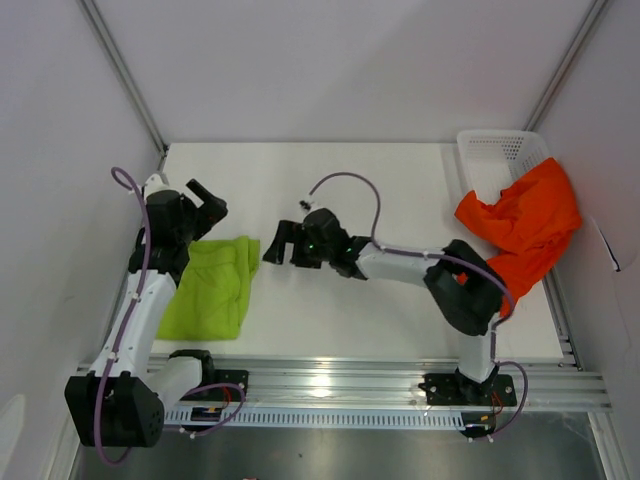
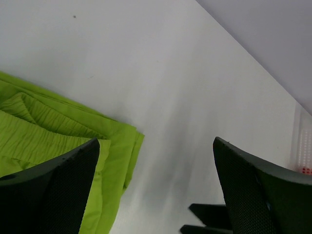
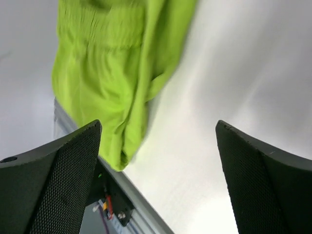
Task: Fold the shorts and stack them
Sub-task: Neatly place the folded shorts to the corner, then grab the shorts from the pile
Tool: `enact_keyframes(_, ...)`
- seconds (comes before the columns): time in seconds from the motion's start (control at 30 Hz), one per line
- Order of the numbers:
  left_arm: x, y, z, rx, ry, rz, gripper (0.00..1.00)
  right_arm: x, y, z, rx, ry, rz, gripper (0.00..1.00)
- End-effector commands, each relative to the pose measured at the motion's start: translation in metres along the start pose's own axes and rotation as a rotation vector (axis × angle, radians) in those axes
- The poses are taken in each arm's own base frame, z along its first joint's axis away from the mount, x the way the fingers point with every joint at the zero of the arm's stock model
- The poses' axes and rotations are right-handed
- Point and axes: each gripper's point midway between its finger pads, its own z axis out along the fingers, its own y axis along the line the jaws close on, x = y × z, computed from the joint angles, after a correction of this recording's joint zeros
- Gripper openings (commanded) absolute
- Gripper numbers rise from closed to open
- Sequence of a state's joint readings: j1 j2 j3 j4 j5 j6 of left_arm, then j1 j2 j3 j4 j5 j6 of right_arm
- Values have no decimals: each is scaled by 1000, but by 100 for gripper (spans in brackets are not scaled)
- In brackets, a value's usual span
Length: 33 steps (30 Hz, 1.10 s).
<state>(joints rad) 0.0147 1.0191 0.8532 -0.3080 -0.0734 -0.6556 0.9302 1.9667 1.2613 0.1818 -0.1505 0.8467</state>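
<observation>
The lime green shorts lie folded flat at the table's left front; they also fill the left of the left wrist view and the top of the right wrist view. My left gripper hangs open high above their far edge, nothing between its fingers. My right gripper stands open a little to the right of the green shorts, holding nothing. The orange-red shorts lie crumpled at the far right, partly draped over the basket.
A white mesh basket stands at the back right corner, also glimpsed in the left wrist view. The aluminium rail runs along the near table edge. Grey walls close in the sides and back.
</observation>
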Motion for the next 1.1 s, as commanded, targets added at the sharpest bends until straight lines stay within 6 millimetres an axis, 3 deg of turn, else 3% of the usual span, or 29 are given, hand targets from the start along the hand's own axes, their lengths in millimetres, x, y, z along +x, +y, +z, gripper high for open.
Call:
enact_keyframes(0.0, 0, -33, -8, 134, 0, 29, 99, -56, -29, -63, 197, -130, -106, 100)
enact_keyframes(0.07, 11, -36, -8, 165, 31, 30, 99, -65, -64, -94, 365, -124, -161, 99)
enact_keyframes(0.13, 18, -43, -10, 197, 46, 32, 99, -101, -92, -136, 521, -230, -167, 99)
enact_keyframes(0.17, 26, -43, -10, 201, 62, 43, 99, -99, -113, -155, 609, -221, -164, 99)
enact_keyframes(0.2, 28, -43, -11, 201, 58, 49, 99, -112, -116, -179, 638, -278, -153, 99)
enact_keyframes(0.23, 32, -42, -13, 202, 58, 52, 99, -129, -138, -203, 713, -339, -115, 100)
enact_keyframes(0.3, 46, -41, -14, 210, 77, 69, 99, -132, -163, -236, 786, -388, -44, 99)
enact_keyframes(0.33, 47, -42, -18, 214, 66, 71, 99, -148, -174, -267, 819, -470, 19, 99)
enact_keyframes(0.4, 62, -36, -20, 206, 65, 85, 99, -150, -201, -301, 898, -559, 153, 99)
enact_keyframes(0.43, 65, -37, -22, 214, 62, 90, 99, -158, -216, -331, 944, -645, 247, 99)
enact_keyframes(0.53, 81, -37, -30, 244, 65, 121, 99, -150, -253, -379, 1069, -753, 451, 100)
enact_keyframes(0.67, 93, -32, -32, 241, 73, 171, 99, -144, -284, -419, 1144, -814, 591, 100)
enact_keyframes(0.7, 95, -33, -33, 248, 70, 172, 99, -138, -290, -418, 1131, -792, 619, 99)
enact_keyframes(0.77, 103, -37, -34, 280, 65, 185, 99, -136, -309, -440, 1133, -827, 692, 99)
enact_keyframes(0.83, 112, -37, -35, 296, 65, 202, 99, -132, -320, -448, 1115, -826, 736, 99)
enact_keyframes(0.87, 114, -35, -33, 297, 52, 212, 99, -129, -331, -462, 1134, -851, 774, 99)
enact_keyframes(1.07, 128, -27, -28, 299, 52, 277, 99, -122, -358, -494, 1175, -907, 876, 100)
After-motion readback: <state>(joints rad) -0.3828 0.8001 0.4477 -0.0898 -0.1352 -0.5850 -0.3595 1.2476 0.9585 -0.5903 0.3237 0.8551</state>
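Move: The orange shorts, heaped half in the basket, lie about 62 cm to the right hand's right, 5 cm ahead and 6 cm lower. The basket is some 15 cm farther out than their middle, while the folded green shorts sit about 22 cm left and 5 cm back of that hand. From the left hand, the orange shorts are roughly 72 cm right, level ahead and 17 cm below; the green shorts are 12 cm back, 5 cm left and 20 cm below. Towards the orange shorts, the right hand sweeps fast to its right, some 60 cm, arching forward and up before easing back and part-way down; it swings about 90 degrees clockwise and stays wide open. The left hand, also open, goes about 10 cm right, then also down and back, turning some 20 degrees clockwise. ##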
